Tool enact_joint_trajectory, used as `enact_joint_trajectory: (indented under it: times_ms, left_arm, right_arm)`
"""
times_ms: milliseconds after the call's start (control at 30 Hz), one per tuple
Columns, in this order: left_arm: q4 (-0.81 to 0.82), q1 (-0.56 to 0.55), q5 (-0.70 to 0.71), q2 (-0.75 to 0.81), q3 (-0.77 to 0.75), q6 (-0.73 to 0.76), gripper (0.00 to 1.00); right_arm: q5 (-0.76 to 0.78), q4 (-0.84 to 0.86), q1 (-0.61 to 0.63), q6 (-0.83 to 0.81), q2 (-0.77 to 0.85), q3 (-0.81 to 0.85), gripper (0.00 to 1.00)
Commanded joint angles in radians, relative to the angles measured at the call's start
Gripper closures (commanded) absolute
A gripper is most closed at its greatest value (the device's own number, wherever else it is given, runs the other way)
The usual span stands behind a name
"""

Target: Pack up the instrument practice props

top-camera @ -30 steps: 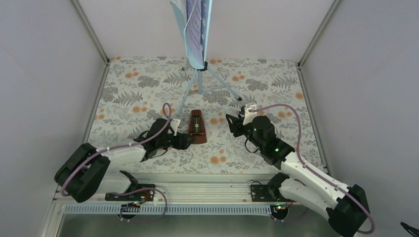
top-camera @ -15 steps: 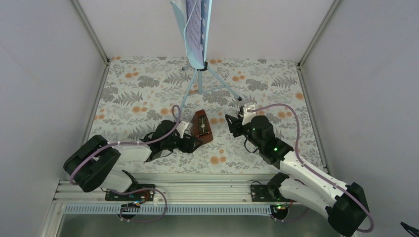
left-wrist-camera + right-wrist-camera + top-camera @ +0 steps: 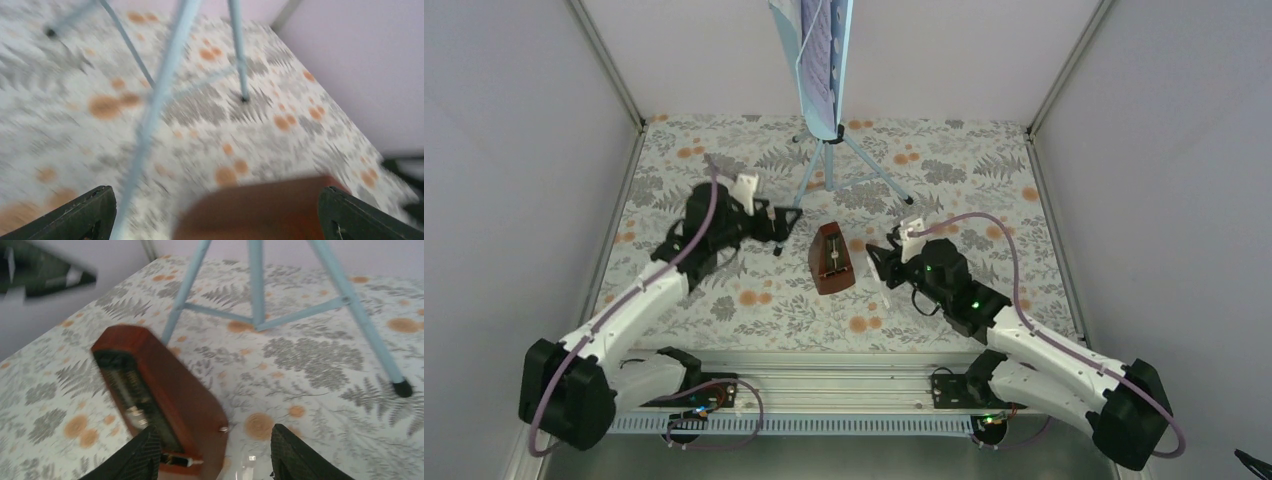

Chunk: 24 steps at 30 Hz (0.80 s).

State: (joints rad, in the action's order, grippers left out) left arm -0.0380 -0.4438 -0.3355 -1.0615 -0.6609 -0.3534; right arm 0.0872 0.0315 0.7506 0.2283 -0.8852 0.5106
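Note:
The reddish-brown metronome [image 3: 829, 262] stands on the flowered cloth between the two arms, its pendulum face toward the near side. My left gripper [image 3: 787, 230] hangs open just up and left of it, apart from it; in the blurred left wrist view the metronome [image 3: 255, 210] shows low between the spread fingers. My right gripper [image 3: 876, 266] is open at its right side, with the metronome [image 3: 160, 390] clear of the fingers [image 3: 300, 455]. The pale-blue music stand [image 3: 827, 150] stands at the back on its tripod, with the sheet-music pages [image 3: 816, 45] on its desk.
White walls close the table [image 3: 984, 180] in on the left, back and right. The stand's tripod legs [image 3: 255, 285] spread just behind the metronome. A metal rail [image 3: 824, 375] with the arm bases runs along the near edge.
My left gripper has let go of the metronome, opened wide and pulled up and back to the left. The metronome, tilted half a second ago, now rests on the cloth. My right gripper has moved left toward it.

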Motion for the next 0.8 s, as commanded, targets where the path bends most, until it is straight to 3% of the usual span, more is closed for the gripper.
enact_joint_trajectory:
  times_ms: [0, 233, 533, 767]
  left_arm:
    - [-0.187, 0.148, -0.061, -0.118, -0.21, 0.144, 0.0]
    - [-0.138, 0.189, -0.034, -0.161, -0.352, 0.205, 0.0]
    - [-0.159, 0.191, 0.078, -0.063, -0.296, 0.276, 0.0]
    - [-0.162, 0.189, 0.059, -0.054, -0.295, 0.281, 0.0]
  right_arm:
    - [0.034, 0.019, 0.097, 0.006, -0.021, -0.01, 0.48]
    - [0.172, -0.004, 0.13, 0.122, -0.013, -0.038, 0.47]
    - [0.086, -0.092, -0.001, 0.227, -0.042, -0.045, 0.4]
    - [0.013, -0.304, -0.128, 0.435, -0.064, 0.009, 0.11]
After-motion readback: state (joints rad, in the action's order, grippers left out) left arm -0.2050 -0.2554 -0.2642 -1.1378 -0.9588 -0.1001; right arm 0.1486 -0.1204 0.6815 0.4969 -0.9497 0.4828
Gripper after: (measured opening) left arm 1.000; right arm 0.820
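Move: The metronome stands about 10 cm to the right gripper's left and 3 cm ahead, its middle roughly 11 cm lower. The pale-blue stand's left foot is about 8 cm ahead and 21 cm left of the right gripper, its right foot some 20 cm ahead and 5 cm right, both about 20 cm below. From the left gripper the metronome lies around 9 cm to the right, 2 cm back and 11 cm below. Bring the empty right gripper down about 6 cm beside the metronome's right side: ease slightly back and left first, then swing out to the right, turning clockwise and tipping the fingers down about 15 degrees while opening them wider. Meanwhile pull the open left gripper forward, up and left, clear of the metronome, slowing early. ##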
